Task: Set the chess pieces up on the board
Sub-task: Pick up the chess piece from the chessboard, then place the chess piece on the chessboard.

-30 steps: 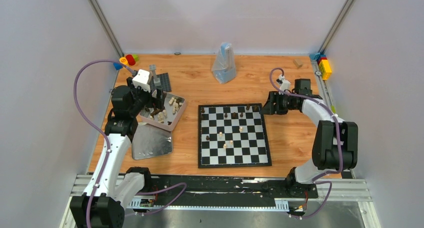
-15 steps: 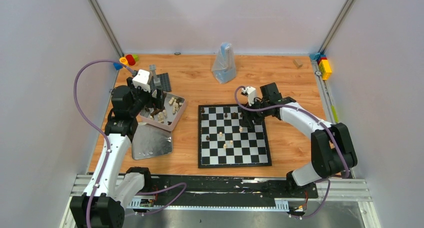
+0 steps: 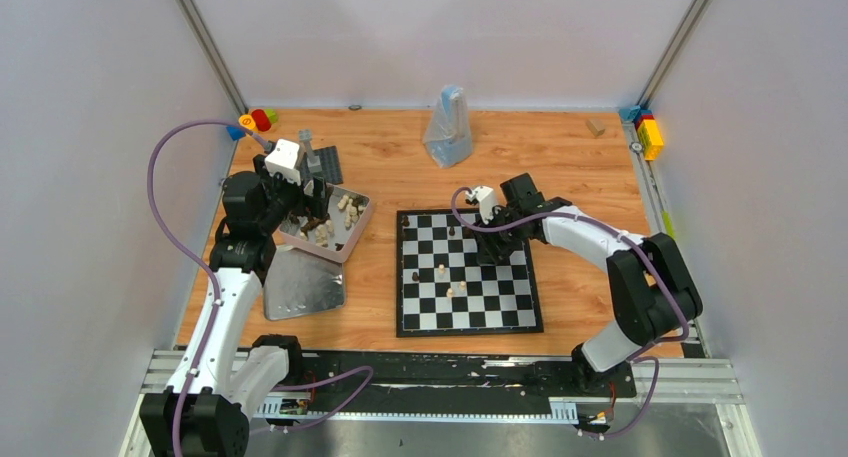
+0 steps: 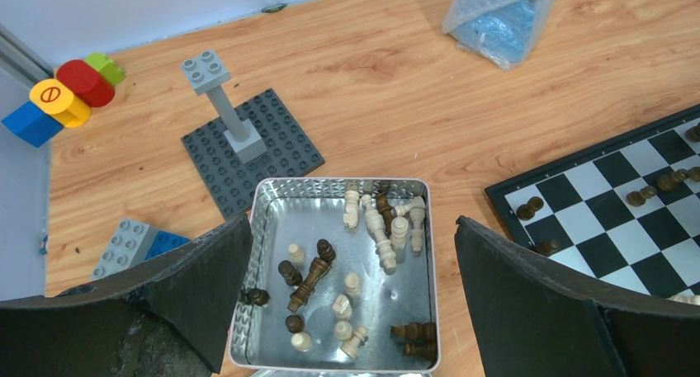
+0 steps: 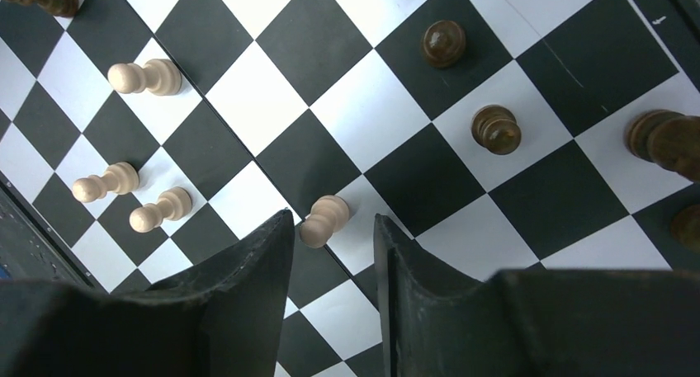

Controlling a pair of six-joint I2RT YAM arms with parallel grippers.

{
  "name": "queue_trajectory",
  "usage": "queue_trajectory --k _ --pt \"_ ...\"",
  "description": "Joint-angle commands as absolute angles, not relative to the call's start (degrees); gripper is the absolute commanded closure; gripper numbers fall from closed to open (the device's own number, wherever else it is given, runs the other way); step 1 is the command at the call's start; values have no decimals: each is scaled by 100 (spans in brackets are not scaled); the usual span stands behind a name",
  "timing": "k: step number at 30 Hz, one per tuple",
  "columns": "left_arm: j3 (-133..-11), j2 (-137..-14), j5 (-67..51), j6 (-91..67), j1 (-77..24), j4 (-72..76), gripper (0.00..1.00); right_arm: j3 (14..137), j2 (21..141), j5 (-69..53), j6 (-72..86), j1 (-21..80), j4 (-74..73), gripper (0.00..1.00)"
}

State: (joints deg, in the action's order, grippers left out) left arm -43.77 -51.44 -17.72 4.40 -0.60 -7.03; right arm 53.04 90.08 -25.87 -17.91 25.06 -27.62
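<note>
The board (image 3: 470, 329) lies mid-table with a few chess pieces standing on it: dark ones (image 3: 468, 231) at its far rows, cream pawns (image 3: 441, 270) near the middle. My right gripper (image 3: 487, 249) hangs low over the board's far right part. In the right wrist view the right gripper (image 5: 333, 218) is open with a narrow gap, and a cream pawn (image 5: 323, 220) stands right at the fingertips, untouched. My left gripper (image 4: 353, 224) is wide open above the silver tin (image 4: 338, 181), where several dark and cream pieces (image 4: 388, 228) lie loose.
The tin's lid (image 3: 305, 287) lies in front of the tin. A dark grey studded plate (image 4: 252, 146) with a grey brick tower stands behind it. A plastic bag (image 3: 447, 127) sits at the back, and coloured bricks (image 3: 258, 119) (image 3: 648, 132) sit in both far corners.
My right arm has swung left from beside the board's right edge to over the board, and its jaws have narrowed around the cream pawn's spot. The left arm has not moved.
</note>
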Motion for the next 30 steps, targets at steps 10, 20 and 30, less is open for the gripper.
queue_trajectory --k 10,20,30 --pt "-4378 -5087 -1844 542 -26 -519 0 5390 8882 -2410 -1917 2595 -2830 92" --pt "-4368 -5100 -1865 542 -26 -508 0 4625 7664 -2092 -2543 2480 -3556 100" --pt "-4375 -5125 -1882 530 -26 -530 0 4006 7145 -2100 -2753 2479 -3740 99"
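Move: The white pawn is practically at the right hand's point, between its half-open fingers, with its middle about 1 cm below. From this hand, one white pawn is roughly 5 cm back and 5 cm left, and another about 2 cm back and 10 cm left. A dark piece stands some 8 cm ahead and 3 cm left. For the idle left hand, the pawn is about 35 cm right, 9 cm back and 20 cm below. Sinking barely half a centimetre, the right hand closes its fingers on the white pawn's head and pinches it. It then swings back and to the right in a low arc, about 8 cm in all, rising a centimetre or two and dipping again over the board's near right part, with only a slight wrist turn and the grip kept. ##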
